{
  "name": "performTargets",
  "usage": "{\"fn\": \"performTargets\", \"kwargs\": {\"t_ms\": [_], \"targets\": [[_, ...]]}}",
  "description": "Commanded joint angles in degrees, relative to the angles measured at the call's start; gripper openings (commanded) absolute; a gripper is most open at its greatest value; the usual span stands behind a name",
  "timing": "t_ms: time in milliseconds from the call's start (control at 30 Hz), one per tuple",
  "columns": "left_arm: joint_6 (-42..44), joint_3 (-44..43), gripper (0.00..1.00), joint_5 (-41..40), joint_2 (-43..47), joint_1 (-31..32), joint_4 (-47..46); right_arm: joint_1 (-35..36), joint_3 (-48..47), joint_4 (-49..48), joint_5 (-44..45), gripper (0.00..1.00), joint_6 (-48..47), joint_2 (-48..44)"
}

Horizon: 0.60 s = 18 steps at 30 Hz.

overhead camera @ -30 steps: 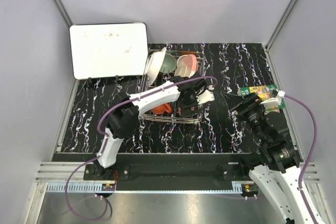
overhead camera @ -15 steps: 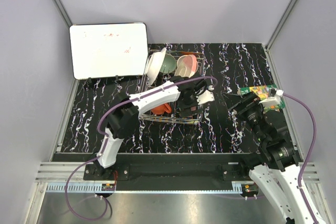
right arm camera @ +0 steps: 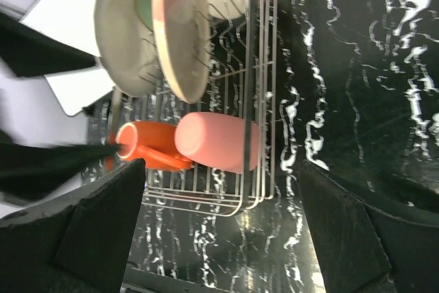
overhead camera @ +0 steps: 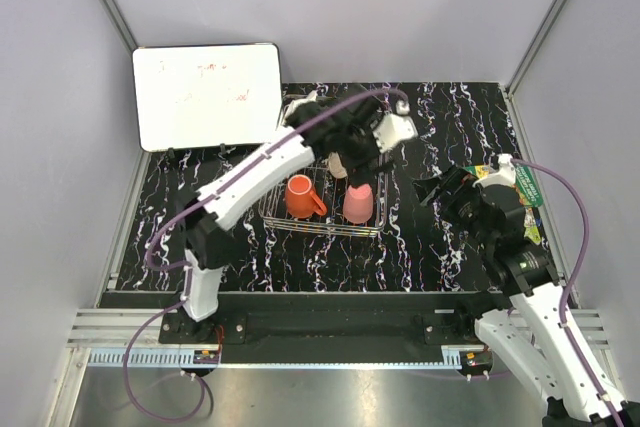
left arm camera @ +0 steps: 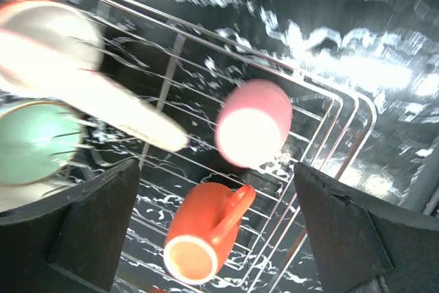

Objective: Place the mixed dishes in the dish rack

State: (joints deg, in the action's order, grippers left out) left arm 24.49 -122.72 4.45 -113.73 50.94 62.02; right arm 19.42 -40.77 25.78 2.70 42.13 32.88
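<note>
The dish rack point(overhead camera: 372, 230) stands mid-table. An orange mug point(overhead camera: 301, 195) and a small pink cup point(overhead camera: 359, 203) lie in its front half. My left gripper point(overhead camera: 350, 150) hovers open over the rack's back half, holding nothing. Its wrist view looks down on the mug point(left arm camera: 206, 235), the pink cup point(left arm camera: 252, 123), a mint green bowl point(left arm camera: 34, 149) and a blurred white plate point(left arm camera: 130, 111). My right gripper point(overhead camera: 435, 190) is open and empty to the right of the rack. Its view shows the pink-and-cream plate point(right arm camera: 182, 29) and a white plate point(right arm camera: 123, 46) standing on edge above the cup point(right arm camera: 216, 142).
A whiteboard point(overhead camera: 207, 94) leans at the back left, next to the rack. A green book point(overhead camera: 527, 187) lies at the right table edge, partly under my right arm. Black marbled tabletop point(overhead camera: 430, 117) spreads between the rack and the right arm.
My left gripper rose from low over the rack's front to above its back half, uncovering the mug and pink cup. My right gripper opened wider and turned toward the rack.
</note>
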Motion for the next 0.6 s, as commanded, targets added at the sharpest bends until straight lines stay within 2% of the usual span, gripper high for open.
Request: {"fn": "performTargets", "kwargs": {"t_ms": [0, 133, 167, 200, 367, 433, 567], "targets": [[-5.5, -5.5, 0.99, 8.5, 7.8, -9.3, 1.3, -0.2, -6.0, 3.5, 2.5, 1.0, -6.2, 4.2], [-7.0, 0.2, 0.99, 14.3, 16.8, -21.0, 0.8, -0.2, -8.9, 3.5, 2.0, 1.0, -8.8, 8.8], [-7.2, 2.0, 0.99, 17.2, 18.5, -26.6, 0.6, -0.1, -9.6, 3.0, 2.0, 1.0, -9.6, 9.0], [-7.7, 4.3, 0.99, 18.5, 20.4, -29.4, 0.3, -0.1, -9.8, 2.8, 2.2, 1.0, -9.7, 9.0], [-7.0, 27.3, 0.99, 27.0, 33.3, -45.7, -6.3, -0.1, -9.6, 1.2, 0.6, 1.0, -10.7, 9.5], [-7.9, 35.1, 0.99, 29.9, 35.9, -50.8, -8.4, 0.0, -9.1, 0.6, 0.1, 1.0, -10.4, 9.8], [-8.3, 43.3, 0.99, 34.2, 37.9, -56.3, -11.4, 0.0, -9.9, 0.0, -0.2, 1.0, -10.9, 10.5]]}}
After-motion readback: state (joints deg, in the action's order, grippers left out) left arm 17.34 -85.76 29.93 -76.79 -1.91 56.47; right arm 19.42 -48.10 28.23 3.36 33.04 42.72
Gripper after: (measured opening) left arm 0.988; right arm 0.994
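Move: Below the empty, open left hand, about 16 cm down, 2 cm back and 2 cm to the left, the pink cup already sits in the rack. The orange mug stands about 13 cm left of the cup and 1 cm farther out. The pink plate is some 9 cm ahead of the hand and 3 cm left, the white plate about 11 cm ahead and 16 cm left, both 10 cm lower. From the right hand, the cup lies about 4 cm ahead, 13 cm left and 18 cm below. Sweeping about 30 cm to its left, the open left hand goes away from the pink cup, over the rack and out above the bare counter by the whiteboard. It arcs some 10 cm up and 6 or 7 cm forward, then drops and draws back for the last part, the wrist turning roughly 40 degrees counter-clockwise. The open right hand eases about 2 cm forward beside the rack, rolling slightly. ##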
